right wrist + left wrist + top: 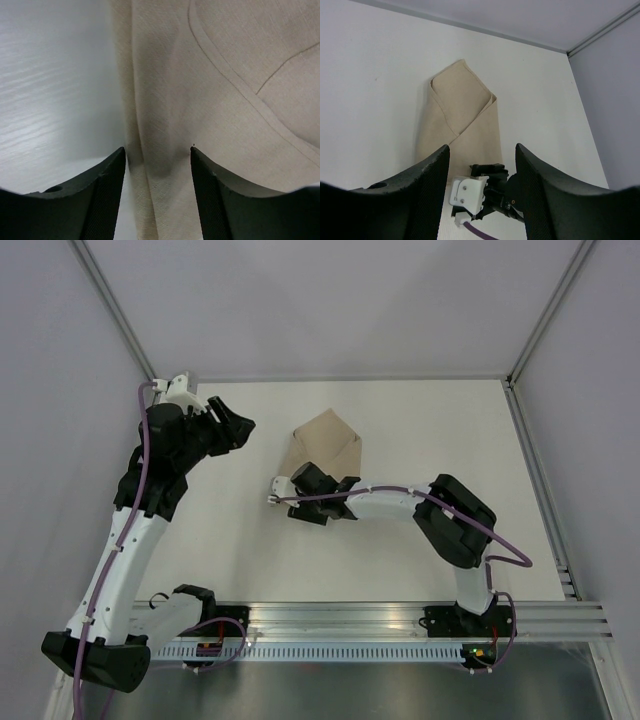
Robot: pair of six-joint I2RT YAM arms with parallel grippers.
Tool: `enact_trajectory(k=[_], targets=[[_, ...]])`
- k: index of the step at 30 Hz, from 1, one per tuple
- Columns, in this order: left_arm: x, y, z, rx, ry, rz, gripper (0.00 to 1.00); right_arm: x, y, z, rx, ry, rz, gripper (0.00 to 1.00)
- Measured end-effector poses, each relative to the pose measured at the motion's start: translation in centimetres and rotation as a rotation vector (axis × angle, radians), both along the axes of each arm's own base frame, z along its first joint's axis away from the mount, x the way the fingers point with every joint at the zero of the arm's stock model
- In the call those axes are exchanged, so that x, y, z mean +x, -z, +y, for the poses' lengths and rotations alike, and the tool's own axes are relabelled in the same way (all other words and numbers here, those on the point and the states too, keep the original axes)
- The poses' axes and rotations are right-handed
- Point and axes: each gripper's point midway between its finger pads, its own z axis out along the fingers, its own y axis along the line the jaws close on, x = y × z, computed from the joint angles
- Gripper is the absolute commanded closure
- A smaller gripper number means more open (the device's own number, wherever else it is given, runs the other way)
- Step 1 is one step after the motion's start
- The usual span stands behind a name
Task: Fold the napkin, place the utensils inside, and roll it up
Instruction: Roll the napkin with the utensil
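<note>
The napkin [327, 443] is a tan cloth folded into a narrow, pointed packet at the middle of the white table. In the left wrist view the napkin [462, 115] shows two flaps crossing over each other. My right gripper [327, 477] is at the packet's near end. In the right wrist view the right gripper [157, 150] is open, its fingertips [116, 162] down on either side of a raised ridge along the napkin's [225, 100] left edge. My left gripper [240, 430] hovers open and empty to the left of the cloth, apart from it. The utensils are hidden.
A metal rail [400, 620] runs along the near table edge by the arm bases. Grey walls close the table at the back and both sides, with a frame post [515, 380] at the back right. A purple cable [505, 545] loops beside the right arm.
</note>
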Motion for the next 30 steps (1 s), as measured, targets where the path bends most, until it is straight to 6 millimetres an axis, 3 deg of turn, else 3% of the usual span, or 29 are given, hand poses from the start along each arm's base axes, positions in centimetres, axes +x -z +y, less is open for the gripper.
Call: enact_trajectory(k=[7, 19, 25, 30], targets=[[0.1, 0.7, -0.1, 0.002, 0.007, 0.016, 0.40, 1.6, 0.3, -1.2, 0.032, 0.027, 0.025, 0.46], [0.2, 4.1, -0.6, 0.009, 0.028, 0.077, 0.42, 1.1, 0.8, -1.0, 0.061, -0.038, 0.053, 0.62], [-0.1, 6.6, -0.5, 0.014, 0.027, 0.106, 0.41, 0.9, 0.9, -1.4, 0.082, -0.059, 0.138, 0.69], [-0.4, 7.2, -0.8, 0.013, 0.038, 0.092, 0.41, 0.5, 1.1, -2.3, 0.086, -0.083, 0.233, 0.75]])
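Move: The napkin's near folded edge lies between the right hand's open fingertips; the spot to be gripped is roughly 1 cm ahead, 2 cm to the right and 1 cm below. The napkin's body is centred about 12 cm ahead and 3 cm right of that hand, and its near left corner is some 7 cm left and 1 cm ahead. From the left hand, that edge spot lies about 14 cm right, 1 cm back and 32 cm below. Forward and to the right by about 2 cm, the right hand slips over the napkin's near edge, then closes its fingers from well open to nearly shut, pinching the folded layers while easing back and right, sinking 1 cm and tipping some 15 degrees steeper. The left hand, empty and open, sinks about 7 cm, still high to the napkin's left. ##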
